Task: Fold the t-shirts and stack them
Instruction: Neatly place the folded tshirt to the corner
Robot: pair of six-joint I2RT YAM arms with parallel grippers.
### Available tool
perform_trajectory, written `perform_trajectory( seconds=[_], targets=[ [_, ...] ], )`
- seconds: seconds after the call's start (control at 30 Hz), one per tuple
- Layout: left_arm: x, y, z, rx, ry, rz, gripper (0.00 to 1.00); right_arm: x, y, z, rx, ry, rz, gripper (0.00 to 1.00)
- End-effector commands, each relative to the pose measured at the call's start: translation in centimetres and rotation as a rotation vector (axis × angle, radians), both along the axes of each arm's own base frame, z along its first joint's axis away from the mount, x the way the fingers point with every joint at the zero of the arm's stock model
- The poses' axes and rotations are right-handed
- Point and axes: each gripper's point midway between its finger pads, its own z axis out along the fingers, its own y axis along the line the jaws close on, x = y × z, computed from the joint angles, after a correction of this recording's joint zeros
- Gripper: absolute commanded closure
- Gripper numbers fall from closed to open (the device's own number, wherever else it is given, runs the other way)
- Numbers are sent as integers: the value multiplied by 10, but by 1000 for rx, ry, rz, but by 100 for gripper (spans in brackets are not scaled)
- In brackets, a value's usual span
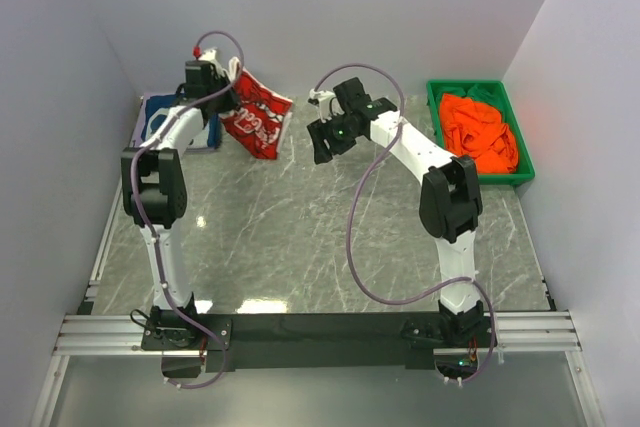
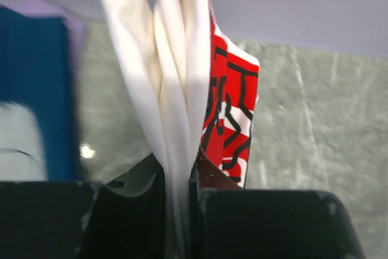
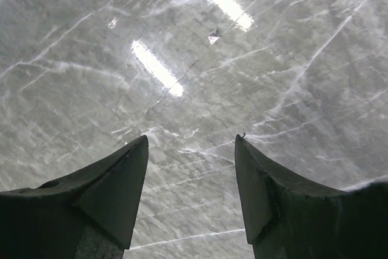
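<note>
A red t-shirt with white print (image 1: 256, 115) hangs off the table at the back left, held up by my left gripper (image 1: 213, 82). In the left wrist view that gripper (image 2: 176, 177) is shut on a bunch of white cloth folds (image 2: 173, 89), and the red printed cloth (image 2: 230, 107) hangs just to their right. A navy t-shirt (image 1: 172, 119) lies at the far left; it shows again as a blue blur (image 2: 36, 89). Orange t-shirts (image 1: 480, 130) fill the green bin. My right gripper (image 1: 323, 142) hovers open over bare marble (image 3: 191, 144), nothing between its fingers.
The green bin (image 1: 437, 115) stands at the back right against the wall. A pale lilac container edge (image 1: 139, 119) borders the navy shirt. Grey walls close the left, back and right sides. The marble tabletop (image 1: 300, 237) stretches between the two arms.
</note>
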Motion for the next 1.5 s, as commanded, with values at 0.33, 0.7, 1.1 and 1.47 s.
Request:
perform_trajectory(
  seconds=[0.33, 0.7, 1.1, 1.47],
  targets=[
    [17, 55, 98, 131, -168, -45, 99, -6, 1, 23, 13, -43, 19, 32],
    [4, 52, 147, 34, -223, -60, 99, -4, 1, 20, 2, -42, 16, 31],
    [-10, 50, 193, -98, -269, -69, 99, -5, 3, 20, -4, -45, 22, 31],
    [-23, 66, 203, -112, -257, -59, 99, -2, 7, 18, -6, -43, 32, 31]
  ],
)
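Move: Over the far left of the table, the left hand holds the t-shirt, whose red body hangs about 6 cm to its right and 6 cm lower. The place it is bound for, the folded blue shirt in the corner, lies some 10 cm to its left, 4 cm farther out and 14 cm below, with a purple board under it. From the right hand that blue shirt is roughly 22 cm ahead, 33 cm left and 12 cm below. Swinging left some 6 cm at first, the left hand brings the held t-shirt sideways towards the corner stack while starting to rise, then climbs nearly straight up to about 13 cm above where it began. The fingers keep their pinch on the gathered white cloth; the wrist ends tilted only slightly, its fingertips a little higher. ##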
